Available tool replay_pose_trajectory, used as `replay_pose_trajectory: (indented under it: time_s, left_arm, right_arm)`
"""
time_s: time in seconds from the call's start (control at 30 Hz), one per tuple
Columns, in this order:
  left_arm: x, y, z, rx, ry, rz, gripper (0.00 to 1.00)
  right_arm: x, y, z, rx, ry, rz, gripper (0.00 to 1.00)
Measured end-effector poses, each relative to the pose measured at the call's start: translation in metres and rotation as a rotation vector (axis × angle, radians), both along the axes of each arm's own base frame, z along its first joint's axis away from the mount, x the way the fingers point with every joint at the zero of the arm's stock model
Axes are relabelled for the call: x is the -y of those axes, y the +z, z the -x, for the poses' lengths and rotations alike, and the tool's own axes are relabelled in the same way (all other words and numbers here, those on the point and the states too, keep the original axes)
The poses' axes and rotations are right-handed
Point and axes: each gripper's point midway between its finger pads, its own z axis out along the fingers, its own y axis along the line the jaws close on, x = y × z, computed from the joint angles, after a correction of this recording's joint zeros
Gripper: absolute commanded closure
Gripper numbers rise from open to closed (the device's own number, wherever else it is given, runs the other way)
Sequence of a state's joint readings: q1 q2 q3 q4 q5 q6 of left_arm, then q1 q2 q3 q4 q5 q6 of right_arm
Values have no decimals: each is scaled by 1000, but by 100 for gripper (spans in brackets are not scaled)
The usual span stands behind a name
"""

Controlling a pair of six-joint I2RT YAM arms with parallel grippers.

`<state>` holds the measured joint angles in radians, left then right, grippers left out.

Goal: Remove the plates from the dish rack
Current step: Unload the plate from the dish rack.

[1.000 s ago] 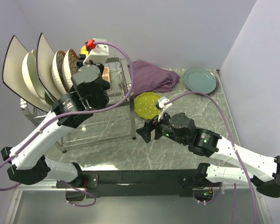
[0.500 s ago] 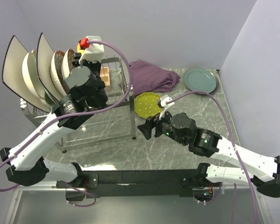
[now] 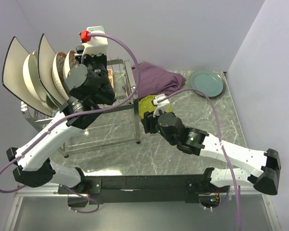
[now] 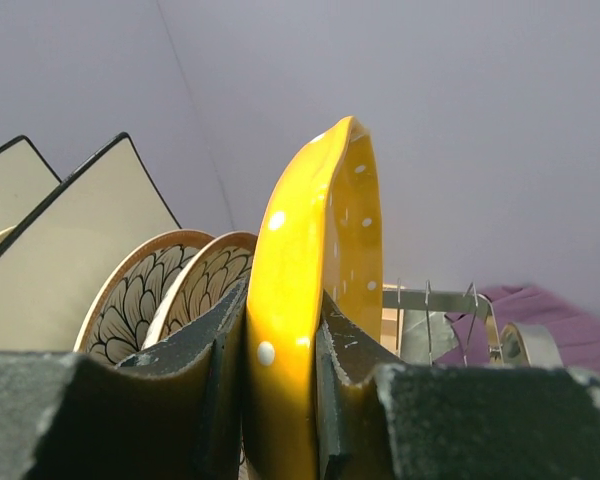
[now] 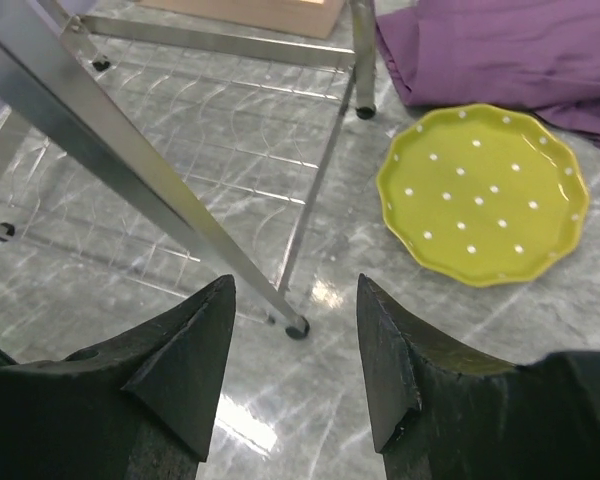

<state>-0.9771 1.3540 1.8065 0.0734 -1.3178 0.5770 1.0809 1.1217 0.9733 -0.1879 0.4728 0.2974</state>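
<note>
My left gripper point(image 4: 285, 370) is shut on the rim of an orange dotted plate point(image 4: 320, 260), held upright above the dish rack point(image 3: 135, 120). Beside it in the rack stand two brown-patterned plates point(image 4: 140, 300) and white square plates point(image 4: 80, 250). The top view shows the white square plates point(image 3: 17, 67), a round cream plate point(image 3: 31, 77) and a patterned plate point(image 3: 62, 67) upright in the rack. My right gripper point(image 5: 295, 350) is open over the marble near the rack's front leg point(image 5: 296, 327), nothing between its fingers. A lime dotted plate point(image 5: 480, 195) lies flat on the table to its right.
A teal plate point(image 3: 207, 83) lies at the back right. A purple cloth point(image 3: 156, 79) is bunched behind the lime plate. A small wooden box point(image 3: 109, 79) sits on the rack. The rack's slanted steel bar point(image 5: 130, 170) crosses close to my right gripper.
My right gripper has moved left toward the rack's leg, and its jaws have narrowed. My left gripper has shifted up and back with the orange plate.
</note>
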Motion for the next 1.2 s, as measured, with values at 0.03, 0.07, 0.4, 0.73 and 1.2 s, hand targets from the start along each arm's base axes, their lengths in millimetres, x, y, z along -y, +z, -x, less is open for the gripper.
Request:
replay_pose_trajectory:
  time_s: [0.03,0.07,0.4,0.73,1.2]
  left_arm:
    - [0,2,0,3,1,5,99]
    - [0,4,0,6,0,9,99]
    - [4,28,10,62,-64,128,99]
    - [23,38,11,99,-234,237,99]
    - [108,35,33,84,-774,446,99]
  right_arm:
    - [-3,-1,-1,0,4,0,42]
    - [-8,-3,-2,-1,17,-2,42]
    - [-38,-13,8,-35,156,-21,43]
    - [-25,2,24,-39,201,-42,19]
    - [72,178,78,196,192,-556,0]
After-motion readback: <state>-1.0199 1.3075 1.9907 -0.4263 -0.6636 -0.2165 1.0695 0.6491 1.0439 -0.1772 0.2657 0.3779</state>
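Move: The yellow plate is already in the left fingers, its middle some 6 cm ahead of them, 3 left and 2 up. The patterned bowls stand about 7 cm left, 5 ahead and 6 below that hand; the lime plate lies 12 cm ahead, 23 right and 54 below. From the empty right gripper the yellow plate is roughly 12 cm ahead, 23 left and 30 up, the rack's near right leg 5 cm left and 1 ahead. Keep the left gripper's pinch on the yellow plate's rim and lift about 4 cm, then swing it some 11 cm right, away from the patterned bowls, drawing back slightly, turning clockwise and rolling its left side down. Nudge the half-open right gripper 4 cm left toward the rack's leg, then sweep it right, back and well up, rolling its left side up as its fingers spread fully. ##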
